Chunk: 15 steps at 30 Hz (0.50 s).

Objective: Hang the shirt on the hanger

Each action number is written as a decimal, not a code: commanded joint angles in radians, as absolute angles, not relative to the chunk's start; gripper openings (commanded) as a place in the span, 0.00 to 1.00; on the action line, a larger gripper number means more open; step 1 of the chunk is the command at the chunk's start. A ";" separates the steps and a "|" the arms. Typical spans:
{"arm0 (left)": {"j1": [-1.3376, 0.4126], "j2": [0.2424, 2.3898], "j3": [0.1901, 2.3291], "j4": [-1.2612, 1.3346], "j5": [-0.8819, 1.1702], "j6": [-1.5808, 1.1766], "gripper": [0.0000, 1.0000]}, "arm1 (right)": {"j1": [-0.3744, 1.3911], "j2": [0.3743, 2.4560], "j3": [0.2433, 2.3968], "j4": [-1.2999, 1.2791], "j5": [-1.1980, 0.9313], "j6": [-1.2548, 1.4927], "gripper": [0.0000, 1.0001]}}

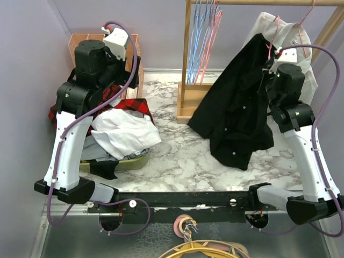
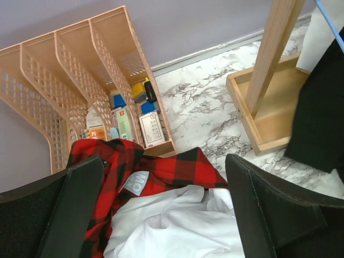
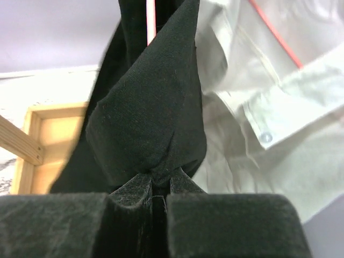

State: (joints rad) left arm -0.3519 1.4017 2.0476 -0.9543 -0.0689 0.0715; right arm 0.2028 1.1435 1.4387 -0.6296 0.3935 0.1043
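The black shirt (image 1: 236, 113) hangs at the right, its lower part draped onto the marble table (image 1: 183, 156). My right gripper (image 1: 267, 63) is raised by the shirt's top and shut on a bunched fold of the black shirt (image 3: 150, 118); in the right wrist view the gripper (image 3: 159, 183) has cloth pinched between its pads. A thin pink-red wire of the hanger (image 1: 274, 33) rises above the grip, and a strip of the hanger (image 3: 151, 16) shows between the shirt's folds. My left gripper (image 2: 166, 209) stands open above a clothes pile, holding nothing.
A white collared shirt (image 1: 301, 43) hangs behind the black one. The wooden rack (image 1: 185, 105) holds blue and pink hangers (image 1: 204, 37). A red-and-black plaid garment (image 2: 161, 166) and white cloth (image 2: 177, 226) lie piled at left. A peach lattice organizer (image 2: 80, 64) stands by the wall.
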 commanded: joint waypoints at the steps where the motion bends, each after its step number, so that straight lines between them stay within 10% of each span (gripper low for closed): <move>1: -0.330 1.364 2.062 -0.901 -0.149 0.039 0.99 | 0.202 1.161 1.562 -0.475 0.291 -0.031 0.01; 15: -0.180 1.335 2.043 -0.843 -0.473 0.049 0.99 | 0.111 1.378 1.818 -0.456 0.169 -0.043 0.01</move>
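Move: The right hand grips the black shirt on its pink hanger; the free stretch of the wooden rod it is taken to lies about 18 cm ahead, straight on, and some 14 cm higher. The white shirt hangs some 12 cm ahead, 7 cm to the right and slightly lower, while the pink and blue hangers hang about 16 cm ahead, 22 cm to the left and 5 cm up. From the left hand that stretch of rod is roughly 20 cm ahead, 52 cm right and 6 cm up. Keeping the cloth and hanger pinched in shut fingers, the right hand lifts the black shirt about 8 cm and then carries it increasingly forward, some 5 cm, towards the rod between the hanging hangers and the white shirt, its fingers tipping up about 10 degrees. The empty left hand, still wide open, swings about 10 cm left, away from the rod and above the clothes pile, rising slightly as it turns some 25 degrees counter-clockwise. ##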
